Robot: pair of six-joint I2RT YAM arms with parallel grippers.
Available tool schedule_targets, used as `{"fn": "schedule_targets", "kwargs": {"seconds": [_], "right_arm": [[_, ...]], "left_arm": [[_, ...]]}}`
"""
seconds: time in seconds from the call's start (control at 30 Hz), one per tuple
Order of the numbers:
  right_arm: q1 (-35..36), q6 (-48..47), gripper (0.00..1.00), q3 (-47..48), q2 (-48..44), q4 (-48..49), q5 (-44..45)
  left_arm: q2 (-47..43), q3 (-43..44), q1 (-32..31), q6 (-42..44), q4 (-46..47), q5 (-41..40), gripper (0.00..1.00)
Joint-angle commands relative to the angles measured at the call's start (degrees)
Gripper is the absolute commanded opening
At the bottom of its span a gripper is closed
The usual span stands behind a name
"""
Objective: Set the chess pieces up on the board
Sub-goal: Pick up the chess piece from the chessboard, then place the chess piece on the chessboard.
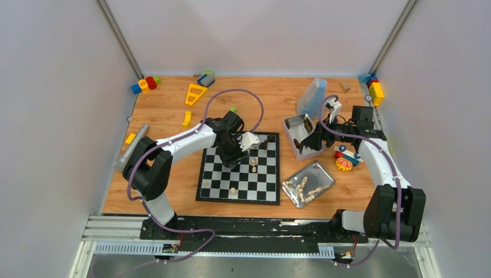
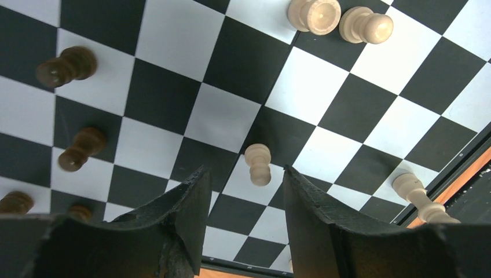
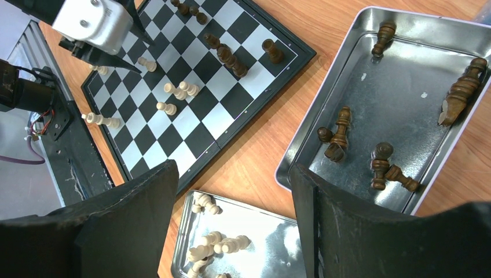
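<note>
The board (image 1: 260, 185) lies in the middle of the table. My left gripper (image 1: 234, 155) hovers over its far half, open. In the left wrist view its fingertips (image 2: 194, 191) stand apart, and a cream pawn (image 2: 258, 164) stands upright on the board (image 2: 307, 87) just beyond them, untouched. More cream pieces (image 2: 315, 14) and several dark pieces (image 2: 66, 65) stand on other squares. My right gripper (image 1: 310, 139) hangs open and empty over the tray of dark pieces.
A metal tray (image 3: 399, 75) holds several dark pieces; a second tray (image 3: 272, 231) holds cream pieces. Toy blocks (image 1: 145, 85), a yellow triangle (image 1: 195, 92), a translucent lid (image 1: 311, 95) and a red-yellow toy (image 1: 344, 160) lie around the board.
</note>
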Motion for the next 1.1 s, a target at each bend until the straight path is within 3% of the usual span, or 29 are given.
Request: {"fn": "schedule_targets", "kwargs": {"seconds": [0.0,0.47,0.63,1.07], "right_arm": [[0.1,-1.9,0.72,0.1,-0.4,0.2,-0.8],[0.1,-2.2,0.72,0.2,0.4,-0.2,-0.9],[0.1,-2.3,0.72,0.2,0.5,-0.3,-0.8],[0.1,-2.6,0.72,0.4,1.3,-0.4,-0.9]], "left_arm": [[1.3,1.8,-0.8,-1.4,1.7,0.8,0.54],[1.6,0.8,-1.4,-1.5,1.8,2.5,0.19],[-2.2,-1.2,-1.3,0.8,-0.5,2.3,0.05],[-19.2,-15.5,-1.4,11.1,-7.4,3.0,0.02]]}}
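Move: The white pawn to be picked stands almost between the left hand's open fingers, about 1 cm right and 1 cm back, its middle some 2 cm below. A cluster of white pieces is about 9 cm right of this hand and level with it; the tall white piece is 11 cm back and 1 cm right; the already placed pawn 8 cm back and 9 cm left. From the right hand the pawn to be picked lies some 27 cm left, 5 cm back and 13 cm below. The left hand settles barely 1 cm down and right over the white pawn, its fingers pointing down, and closes them from about half open until they pinch the pawn near its head. Keeping that grip, it then lifts nearly 2 cm and carries the pawn some 6 cm back and 5 cm left, towards the already placed pawn at the board's near left, while the hand turns about 10 degrees clockwise. ##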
